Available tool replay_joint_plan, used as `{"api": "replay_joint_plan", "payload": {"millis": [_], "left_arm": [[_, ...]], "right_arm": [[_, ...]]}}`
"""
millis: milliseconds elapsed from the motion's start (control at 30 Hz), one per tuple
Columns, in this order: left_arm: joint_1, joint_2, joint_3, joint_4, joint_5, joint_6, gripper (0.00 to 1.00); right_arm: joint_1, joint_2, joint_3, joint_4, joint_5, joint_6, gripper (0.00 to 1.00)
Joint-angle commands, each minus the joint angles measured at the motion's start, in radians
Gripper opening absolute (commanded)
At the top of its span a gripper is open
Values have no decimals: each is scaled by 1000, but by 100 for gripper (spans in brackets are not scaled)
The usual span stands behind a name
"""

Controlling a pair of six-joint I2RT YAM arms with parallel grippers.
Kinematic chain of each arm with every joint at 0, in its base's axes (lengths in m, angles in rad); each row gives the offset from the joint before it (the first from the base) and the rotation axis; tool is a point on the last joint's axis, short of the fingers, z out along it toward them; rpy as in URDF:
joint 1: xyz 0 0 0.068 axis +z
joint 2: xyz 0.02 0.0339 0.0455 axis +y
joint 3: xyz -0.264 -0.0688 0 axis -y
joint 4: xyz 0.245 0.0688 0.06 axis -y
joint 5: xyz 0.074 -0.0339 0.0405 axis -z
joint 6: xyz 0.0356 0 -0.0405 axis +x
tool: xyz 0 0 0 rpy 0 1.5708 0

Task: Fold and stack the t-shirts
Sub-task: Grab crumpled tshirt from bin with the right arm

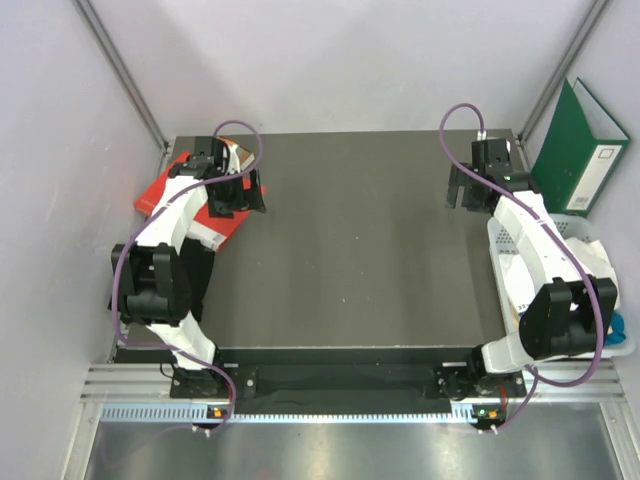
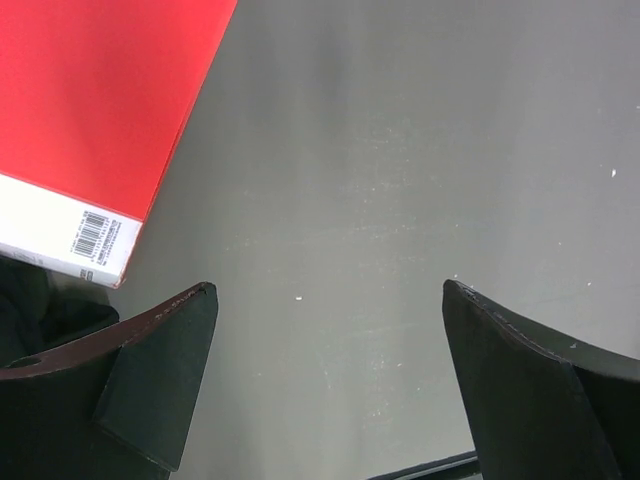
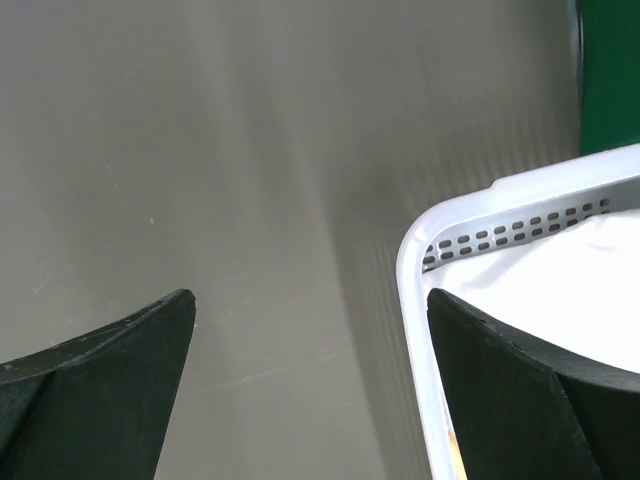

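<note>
The t-shirts lie bunched in a white mesh basket (image 1: 507, 243) at the table's right edge. A white one (image 1: 596, 256) shows on top and a bit of blue cloth (image 1: 617, 325) sits at its near end; my right arm hides much of the pile. In the right wrist view the white cloth (image 3: 560, 275) fills the basket (image 3: 417, 250). My right gripper (image 1: 467, 190) (image 3: 310, 295) hangs open at the far right, over bare table beside the basket's far corner. At the far left my left gripper (image 1: 236, 196) (image 2: 328, 288) is open and holds nothing, next to a red book (image 2: 90, 100).
The red book (image 1: 165, 190) lies at the table's far left edge, partly under my left arm. A green binder (image 1: 580, 145) (image 3: 610, 70) leans against the right wall behind the basket. The dark grey table (image 1: 350, 250) stretches between the arms.
</note>
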Motion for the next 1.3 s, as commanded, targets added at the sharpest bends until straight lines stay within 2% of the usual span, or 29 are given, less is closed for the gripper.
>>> {"api": "replay_joint_plan", "payload": {"millis": [0, 100, 167, 233, 300, 400, 500, 533, 733, 967, 1267], "left_arm": [[0, -49, 9, 18, 76, -2, 99], [-23, -46, -9, 34, 181, 26, 99], [-62, -41, 0, 15, 114, 47, 99], [-128, -41, 3, 7, 27, 72, 99], [-174, -36, 1, 7, 14, 78, 99], [-211, -15, 0, -3, -12, 83, 99], [-218, -4, -18, 4, -3, 87, 99], [-219, -3, -18, 7, 0, 87, 99], [-219, 6, -26, 17, 19, 86, 99], [-221, 4, -46, 29, 46, 89, 98], [-221, -6, -55, 38, 72, 94, 99]], "right_arm": [[20, -25, 55, 1, 26, -42, 100], [75, -13, 66, -34, 206, -53, 100], [115, 13, 76, -77, 349, -56, 100], [136, 12, 71, -93, 420, -48, 98], [129, -3, 51, -102, 445, -1, 98], [51, -56, -2, -122, 426, 96, 99], [-93, -125, -84, -119, 345, 154, 99], [-183, -155, -127, -116, 315, 160, 99], [-484, -237, -210, -110, 210, 116, 100], [-584, -211, -203, -168, 382, 174, 100], [-677, -142, -246, -105, 377, 199, 100]]}}
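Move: The crumpled white t-shirt in the bin lies roughly 19 cm to the right of the right hand, 12 cm back and 12 cm below. The middle of the bin is about 16 cm back and 18 cm right, at much the same depth. The blue cloth sits some 25 cm back and 29 cm right; the green binder stands 12 cm ahead and 20 cm right. From the left hand the t-shirt is about 72 cm right, 15 cm back and 8 cm lower. Rising barely 2 cm first, the open right hand then sweeps right and back, roughly 21 and 19 cm, past the bin's left rim to over the white t-shirt, turning some 55 degrees clockwise and starting to sink at the end. The left hand, also open, shifts about 9 cm right and a little back, away from the red box, swinging clockwise. ##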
